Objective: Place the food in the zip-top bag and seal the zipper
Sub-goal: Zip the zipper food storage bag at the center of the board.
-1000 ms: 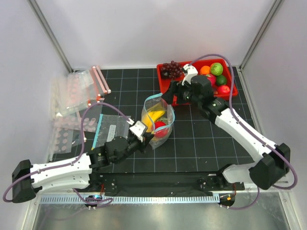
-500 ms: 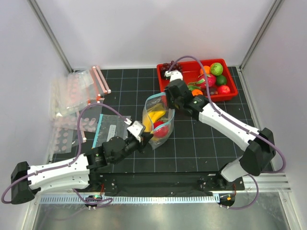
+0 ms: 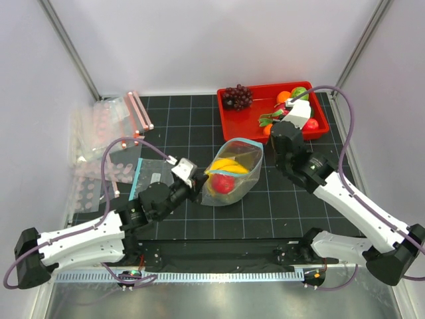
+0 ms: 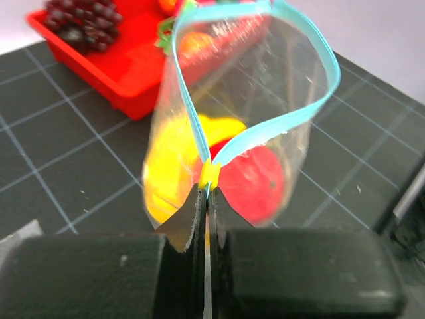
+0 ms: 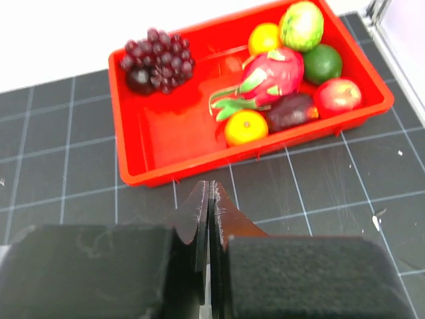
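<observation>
The zip-top bag [image 3: 251, 178] rests on the black mat, its mouth gaping toward the tray. Its teal zipper [image 3: 243, 142] forms an open loop, which the left wrist view shows as a strip [image 4: 292, 118]. Inside the bag lie a yellow banana [image 3: 229, 164] and a small red fruit [image 3: 224, 183]. My left gripper [image 3: 198, 185] is shut on the near end of the zipper, pinching it at the fingertips [image 4: 208, 189]. Near the tray's front edge, my right gripper [image 3: 279, 131] is shut on nothing [image 5: 210, 189]. A green round fruit [image 5: 302, 25] sits in the tray.
The red tray [image 3: 242, 123] at the back right holds dark grapes [image 3: 236, 97], a pink dragon fruit [image 5: 272, 73] and several other fruits. Clear bags with pink strips [image 3: 106, 126] are piled at the left. Another flat bag [image 3: 151, 177] lies beside my left arm.
My right gripper has left the bag's far rim, swung right to the front of the tray and closed empty. The bag's mouth now lies wider and further right.
</observation>
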Controlling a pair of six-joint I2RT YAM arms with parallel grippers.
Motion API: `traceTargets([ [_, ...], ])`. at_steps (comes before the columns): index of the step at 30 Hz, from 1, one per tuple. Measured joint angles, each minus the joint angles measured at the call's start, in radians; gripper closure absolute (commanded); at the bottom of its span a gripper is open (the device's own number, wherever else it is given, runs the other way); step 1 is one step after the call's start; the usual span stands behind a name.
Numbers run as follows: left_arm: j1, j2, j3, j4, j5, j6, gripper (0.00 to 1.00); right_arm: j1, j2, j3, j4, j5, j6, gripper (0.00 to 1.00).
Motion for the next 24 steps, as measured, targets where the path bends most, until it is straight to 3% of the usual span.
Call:
traceTargets([
  [2, 0.036, 0.021, 0.012, 0.023, 0.017, -0.003, 1.0, 0.0, 0.01, -0.016, 0.0, 0.0, 0.011, 0.85],
  [3, 0.055, 0.038, 0.016, 0.041, 0.028, -0.004, 1.0, 0.0, 0.016, -0.026, 0.003, -0.006, 0.011, 0.72],
  [5, 0.069, 0.066, 0.018, 0.069, 0.046, -0.001, 1.0, 0.0, 0.019, -0.055, 0.021, -0.053, -0.004, 0.59],
  [6, 0.069, 0.075, 0.018, 0.076, 0.052, 0.0, 1.0, 0.0, 0.016, -0.067, 0.032, -0.075, -0.014, 0.42],
  [9, 0.069, 0.087, 0.012, 0.105, 0.068, 0.008, 1.0, 0.0, -0.018, -0.124, 0.083, -0.213, -0.072, 0.3],
  [14, 0.069, 0.057, -0.031, 0.144, 0.081, 0.019, 1.0, 0.0, -0.035, -0.152, 0.147, -0.374, -0.152, 0.28],
  [20, 0.069, -0.005, -0.079, 0.154, 0.087, 0.022, 1.0, 0.0, 0.058, -0.103, 0.14, -0.476, -0.208, 0.28],
  [24, 0.069, -0.008, -0.08, 0.154, 0.087, 0.021, 1.0, 0.0, 0.112, -0.081, 0.105, -0.529, -0.227, 0.35],
])
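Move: About 7 cm to the right hand's left, 3 cm back and roughly 9 cm lower is the far end of the bag's open zip, the place this empty hand heads for. The orange lies about 3 cm ahead, 1 cm right and 26 cm below; the banana inside the bag some 14 cm left, 10 cm back and 18 cm below. From the left hand, still pinching the yellow slider, that zip end lies about 10 cm ahead and 16 cm right, near its own height. Swinging left about 10 cm towards the far end of the bag's mouth, the right hand opens its shut fingers wide, turning some 30 degrees counter-clockwise and tipping slightly down. It sinks first, travels nearly level, then drops further, some 7 cm in all, ending over the blue zip strip. The left hand keeps its pinch on the slider, easing a little forward and partly back. ##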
